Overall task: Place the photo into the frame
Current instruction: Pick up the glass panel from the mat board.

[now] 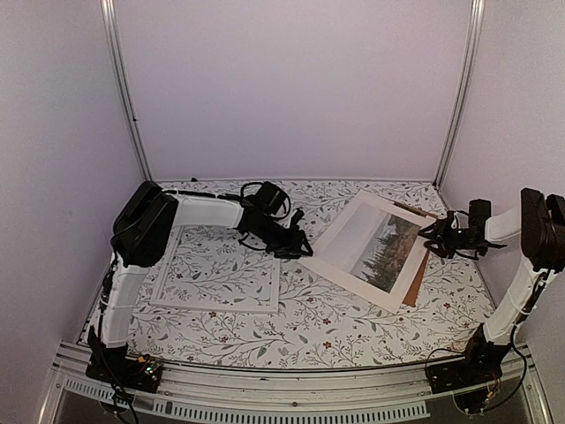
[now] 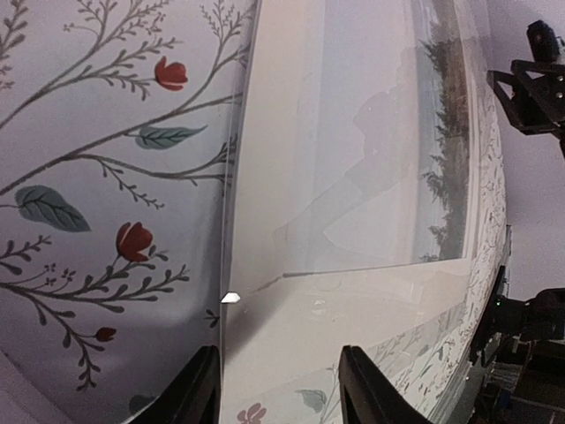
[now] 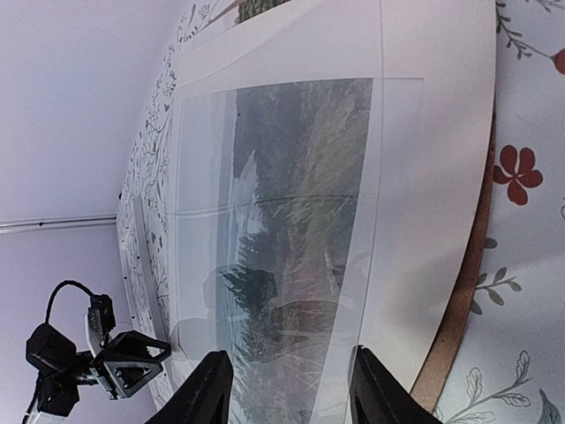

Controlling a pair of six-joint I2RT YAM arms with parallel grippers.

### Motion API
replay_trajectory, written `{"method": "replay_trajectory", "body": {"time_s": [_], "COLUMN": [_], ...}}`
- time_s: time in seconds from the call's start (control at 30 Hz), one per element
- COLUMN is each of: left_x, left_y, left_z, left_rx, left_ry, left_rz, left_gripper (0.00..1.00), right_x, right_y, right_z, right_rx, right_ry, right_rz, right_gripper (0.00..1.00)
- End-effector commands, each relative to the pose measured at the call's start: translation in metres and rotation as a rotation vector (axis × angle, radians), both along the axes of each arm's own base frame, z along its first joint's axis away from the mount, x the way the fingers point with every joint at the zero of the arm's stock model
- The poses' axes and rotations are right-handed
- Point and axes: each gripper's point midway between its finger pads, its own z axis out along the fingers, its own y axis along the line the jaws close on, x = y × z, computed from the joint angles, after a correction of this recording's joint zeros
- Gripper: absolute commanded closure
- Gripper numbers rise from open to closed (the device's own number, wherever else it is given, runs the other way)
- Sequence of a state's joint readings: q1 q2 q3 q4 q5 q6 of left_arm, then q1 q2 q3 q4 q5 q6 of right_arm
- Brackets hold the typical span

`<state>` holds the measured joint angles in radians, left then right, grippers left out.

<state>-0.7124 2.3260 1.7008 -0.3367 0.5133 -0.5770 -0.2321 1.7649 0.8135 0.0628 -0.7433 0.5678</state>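
The photo (image 1: pixel 375 247), a white-bordered landscape of dark trees, lies askew right of centre on the floral cloth. Its right side rests on a brown backing panel (image 1: pixel 417 284). The thin white frame (image 1: pixel 216 276) lies flat at the left, apart from the photo. My left gripper (image 1: pixel 296 247) sits at the photo's left corner. In the left wrist view this gripper (image 2: pixel 278 393) is open, and the photo's corner (image 2: pixel 353 291) lies between its fingers. My right gripper (image 1: pixel 434 235) hovers at the photo's right edge. In its own view the right gripper (image 3: pixel 287 393) is open over the photo (image 3: pixel 291 221).
The brown backing panel (image 3: pixel 452 340) sticks out from under the photo's right edge. White walls with metal posts (image 1: pixel 124 88) close in the table on three sides. The two arm bases stand at the near edge.
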Motion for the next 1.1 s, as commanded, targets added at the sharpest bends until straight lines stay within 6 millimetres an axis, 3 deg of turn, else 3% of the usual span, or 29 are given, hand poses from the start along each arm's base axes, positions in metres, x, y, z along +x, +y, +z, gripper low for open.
{"method": "replay_trajectory", "body": {"time_s": [0.0, 0.3, 0.63, 0.8, 0.93, 1.07], "left_x": [-0.002, -0.001, -0.007, -0.011, -0.013, -0.015], "left_y": [-0.005, -0.004, -0.001, 0.001, 0.003, 0.006], "left_z": [0.021, 0.025, 0.037, 0.046, 0.052, 0.057], "left_rx": [-0.021, -0.019, -0.029, -0.036, -0.044, -0.041], "left_ry": [-0.050, -0.061, -0.072, -0.082, -0.092, -0.119], "left_rz": [-0.006, 0.000, 0.000, -0.004, -0.004, -0.011], "left_gripper": [0.52, 0.52, 0.52, 0.52, 0.52, 0.50], "right_x": [0.009, 0.004, 0.012, 0.014, 0.017, 0.019], "right_y": [0.008, 0.020, 0.021, 0.022, 0.021, 0.019], "right_z": [0.012, 0.021, 0.037, 0.042, 0.044, 0.049], "right_rx": [0.030, 0.058, 0.043, 0.029, 0.015, -0.004], "right_ry": [-0.068, -0.124, -0.194, -0.218, -0.217, -0.227], "right_rz": [0.070, 0.153, 0.186, 0.203, 0.205, 0.205], "right_gripper": [0.53, 0.58, 0.71, 0.81, 0.99, 1.00]}}
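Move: Right at the right hand's half-open fingers is the near edge of the glass panel, whose middle lies about 16 cm to the left, 3 cm back and 4 cm down. The mat board with the photo lies directly under it, same centre; a brown backing strip shows some 12 cm back and 5 cm left. From the left hand, the panel's middle is about 19 cm right, 1 cm ahead and just below; the frame is 24 cm left, level with it. Closing from half open to almost shut, the right fingers pinch the glass panel's edge while that hand eases about 2 cm left along the panel, then forward slightly, rising some 3 cm overall and turning counter-clockwise with its tips levelling up, about 15 degrees in all. The left hand stays low by the mat board's left corner, then lifts about 4 cm away, fingers still half open. ##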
